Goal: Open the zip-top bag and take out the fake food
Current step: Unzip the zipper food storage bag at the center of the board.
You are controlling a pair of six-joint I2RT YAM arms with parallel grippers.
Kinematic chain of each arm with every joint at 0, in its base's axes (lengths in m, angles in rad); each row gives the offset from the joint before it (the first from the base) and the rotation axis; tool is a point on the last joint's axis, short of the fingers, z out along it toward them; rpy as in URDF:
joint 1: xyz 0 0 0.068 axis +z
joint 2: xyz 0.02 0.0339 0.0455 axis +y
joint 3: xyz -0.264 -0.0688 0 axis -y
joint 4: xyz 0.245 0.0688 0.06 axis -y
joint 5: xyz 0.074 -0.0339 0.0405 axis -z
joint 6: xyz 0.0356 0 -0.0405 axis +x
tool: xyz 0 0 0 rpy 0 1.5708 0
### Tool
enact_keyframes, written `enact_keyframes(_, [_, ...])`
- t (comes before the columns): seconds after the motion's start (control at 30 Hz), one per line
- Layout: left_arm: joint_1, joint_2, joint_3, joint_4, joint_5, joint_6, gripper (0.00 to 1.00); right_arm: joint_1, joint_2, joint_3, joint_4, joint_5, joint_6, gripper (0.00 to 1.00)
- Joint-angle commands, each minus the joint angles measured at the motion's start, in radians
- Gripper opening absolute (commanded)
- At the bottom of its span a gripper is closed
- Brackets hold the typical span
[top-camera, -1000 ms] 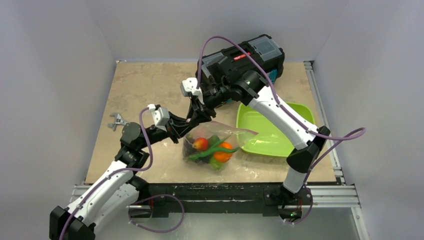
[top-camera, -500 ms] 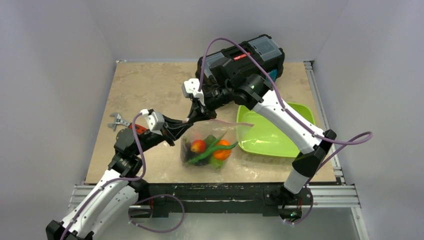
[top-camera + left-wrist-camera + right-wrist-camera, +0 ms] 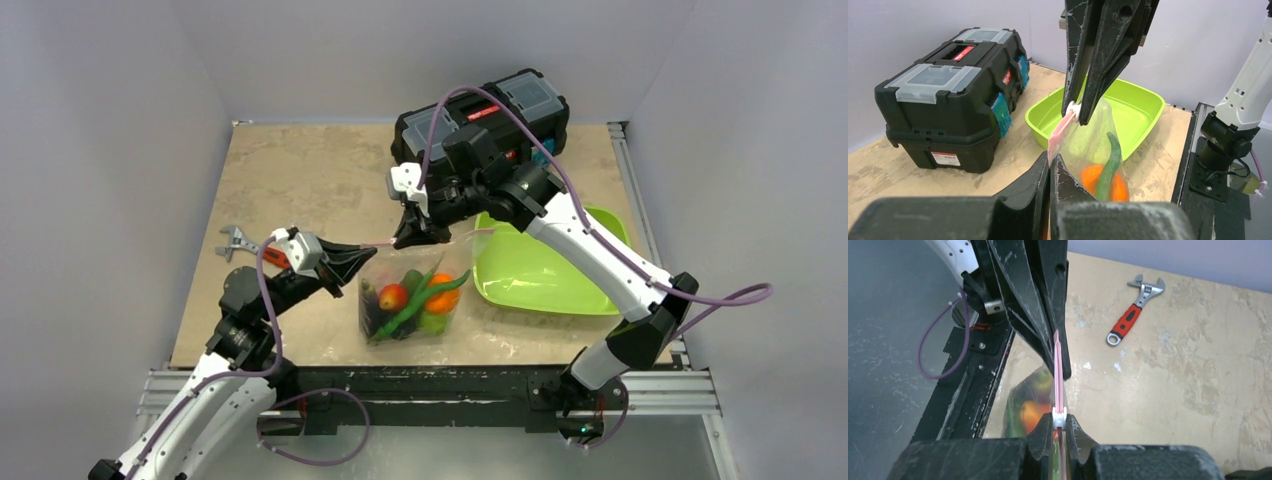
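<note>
The zip-top bag [image 3: 432, 268] hangs upright between my two grippers, just above the table, with its pink zip strip [image 3: 1058, 365] stretched taut along the top. Inside lies the fake food [image 3: 412, 300]: an orange [image 3: 1091, 181], a long green bean [image 3: 1111, 159], a red fruit and green pieces. My left gripper [image 3: 1051, 159] is shut on the strip's left end, also visible from above [image 3: 366, 251]. My right gripper [image 3: 1059, 420] [image 3: 418, 238] is shut on the small white slider [image 3: 1059, 416] riding on the strip, a short way right of the left gripper.
A lime green tray [image 3: 545, 275] sits right of the bag, under the right arm. A black toolbox [image 3: 505, 105] stands at the back. A red-handled wrench [image 3: 1132, 310] lies at the table's left side. Grey walls enclose the table.
My right gripper has shut on the slider and shifted right. The left gripper has drawn slightly left, and the bag now hangs more upright with its zip strip taut.
</note>
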Motion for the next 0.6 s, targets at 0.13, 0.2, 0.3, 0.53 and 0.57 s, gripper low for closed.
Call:
enact_keyframes(0.13, [0.004,-0.068,0.086,-0.053,-0.062,0.069,0.00,-0.104,-0.101,-0.109,-0.023,-0.003,-0.052,0.00])
enact_keyframes(0.2, [0.004,-0.076,0.091,-0.069,-0.066,0.075,0.00,-0.121,-0.116,-0.127,-0.026,-0.012,-0.068,0.00])
enact_keyframes(0.3, [0.004,-0.085,0.090,-0.078,-0.072,0.077,0.00,-0.134,-0.136,-0.147,-0.035,-0.021,-0.091,0.00])
enact_keyframes(0.53, [0.004,-0.107,0.085,-0.099,-0.081,0.079,0.00,-0.169,-0.173,-0.196,-0.033,-0.031,-0.116,0.00])
enact_keyframes(0.57, [0.004,-0.112,0.085,-0.103,-0.082,0.081,0.00,-0.171,-0.176,-0.199,-0.033,-0.031,-0.117,0.00])
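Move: The bag's zip runs rightward from the left fingers, which hold its left end, to the right fingers, which pinch the slider. Its far right end lies some 16 cm to the right hand's right, 2 cm ahead and slightly lower. The orange hangs in the bag about 8 cm right, 5 cm back and 18 cm below, and the red fruit nearly under that hand, also 5 cm back. From the left hand the zip's right end is about 20 cm right and 3 cm ahead. The slider, still pinched in the right fingers, is drawn along the zip to the robot's right, about 5 cm, sinking slightly and drifting a little forward, away from the left hand and towards the bag's right end. The left fingers stay shut on the zip's left end and ease 1 to 2 cm left and slightly back, keeping the zip taut. ##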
